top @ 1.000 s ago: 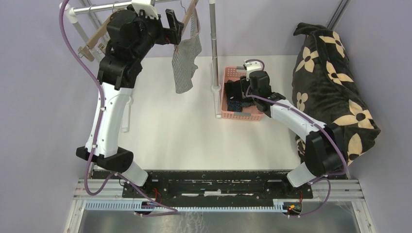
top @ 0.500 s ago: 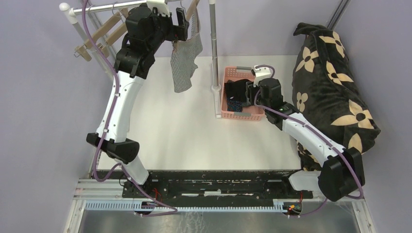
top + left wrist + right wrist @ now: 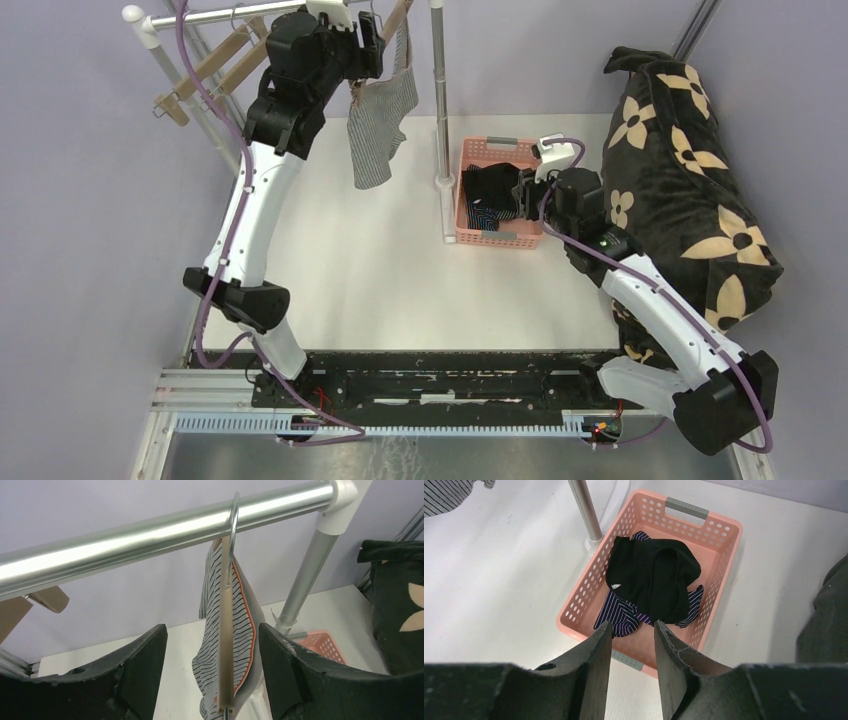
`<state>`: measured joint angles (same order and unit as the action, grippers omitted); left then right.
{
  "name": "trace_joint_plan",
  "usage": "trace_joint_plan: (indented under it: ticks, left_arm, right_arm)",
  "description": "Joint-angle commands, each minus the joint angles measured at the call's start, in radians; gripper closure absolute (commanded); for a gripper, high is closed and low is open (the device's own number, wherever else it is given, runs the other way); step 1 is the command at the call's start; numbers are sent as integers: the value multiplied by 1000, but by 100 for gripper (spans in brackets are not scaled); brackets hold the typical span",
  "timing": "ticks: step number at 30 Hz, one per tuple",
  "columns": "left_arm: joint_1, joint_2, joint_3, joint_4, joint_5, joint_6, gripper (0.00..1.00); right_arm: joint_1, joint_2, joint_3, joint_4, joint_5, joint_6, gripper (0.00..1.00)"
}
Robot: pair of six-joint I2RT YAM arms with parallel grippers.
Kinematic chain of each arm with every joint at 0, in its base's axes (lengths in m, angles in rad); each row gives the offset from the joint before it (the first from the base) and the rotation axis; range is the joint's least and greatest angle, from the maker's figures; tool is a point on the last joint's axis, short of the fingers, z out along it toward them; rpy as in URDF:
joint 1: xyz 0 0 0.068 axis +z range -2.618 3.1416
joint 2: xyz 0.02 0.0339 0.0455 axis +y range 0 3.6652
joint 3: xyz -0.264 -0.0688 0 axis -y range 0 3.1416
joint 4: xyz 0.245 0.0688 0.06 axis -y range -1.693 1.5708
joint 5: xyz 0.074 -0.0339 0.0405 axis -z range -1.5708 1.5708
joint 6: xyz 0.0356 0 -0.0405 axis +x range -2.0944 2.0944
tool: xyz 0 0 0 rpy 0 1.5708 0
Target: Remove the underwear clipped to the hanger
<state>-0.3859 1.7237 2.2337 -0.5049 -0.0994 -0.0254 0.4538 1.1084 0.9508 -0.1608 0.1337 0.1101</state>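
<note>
The grey-and-white striped underwear (image 3: 378,125) hangs clipped to a wooden hanger (image 3: 393,22) on the metal rail (image 3: 230,12). My left gripper (image 3: 372,45) is open. In the left wrist view its fingers stand either side of the hanger (image 3: 226,630) and the striped cloth (image 3: 207,665), with gaps on both sides. The black underwear (image 3: 654,575) lies on the navy striped underwear (image 3: 616,615) in the pink basket (image 3: 589,580). My right gripper (image 3: 632,626) is open and empty, hovering over the basket's right side.
A large black cushion with tan flowers (image 3: 680,170) fills the right side. The rack's upright pole (image 3: 438,100) stands just left of the basket. Two bare wooden hangers (image 3: 200,75) hang at the rail's left end.
My left arm has moved a little, its jaws straddling the hanger, and they have narrowed. My right gripper has drawn back out of the basket toward the cushion, its jaws narrowing slightly.
</note>
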Motion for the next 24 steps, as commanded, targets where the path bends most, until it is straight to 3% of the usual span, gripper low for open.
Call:
trace_joint_plan:
  ticks: [1, 15, 16, 18, 19, 24]
  left_arm:
    - [-1, 40, 17, 32, -5, 22, 27]
    - [1, 60, 18, 17, -4, 36, 42]
    - [1, 61, 19, 16, -2, 37, 52]
    - [3, 64, 20, 19, 5, 35, 82]
    - [5, 67, 22, 19, 4, 28, 91]
    - [10, 81, 26, 17, 18, 22, 86]
  right_arm:
    - [9, -48, -2, 4, -4, -14, 56]
    - [20, -61, -24, 22, 0, -13, 56]
    - [20, -61, -23, 22, -1, -13, 56]
    - [22, -61, -23, 19, -1, -15, 57]
    - [22, -64, -24, 19, 2, -16, 57]
    - [26, -81, -28, 20, 13, -21, 56]
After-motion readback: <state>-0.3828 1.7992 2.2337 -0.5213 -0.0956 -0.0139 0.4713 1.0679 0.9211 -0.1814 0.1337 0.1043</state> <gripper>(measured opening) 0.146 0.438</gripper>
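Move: The near half of the last loaded hanger's wooden bar is just ahead of and below the left gripper; the hanger's middle is about 8 cm ahead, 2 cm right and 4 cm down. The striped underwear hangs about 10 cm below that middle; the rail crosses some 8 cm ahead of the hand and 6 cm above it, its middle 15 cm left. From the right gripper the hanger is roughly 32 cm left, 20 cm ahead and 20 cm up. Lower the left gripper about 4 cm while easing it some 2.5 cm forward, tipping it down about 5 degrees, so that the open fingers come down either side of the hanger's bar, below the rail. Then hold it there and close the fingers until they pinch the near half of the bar. ##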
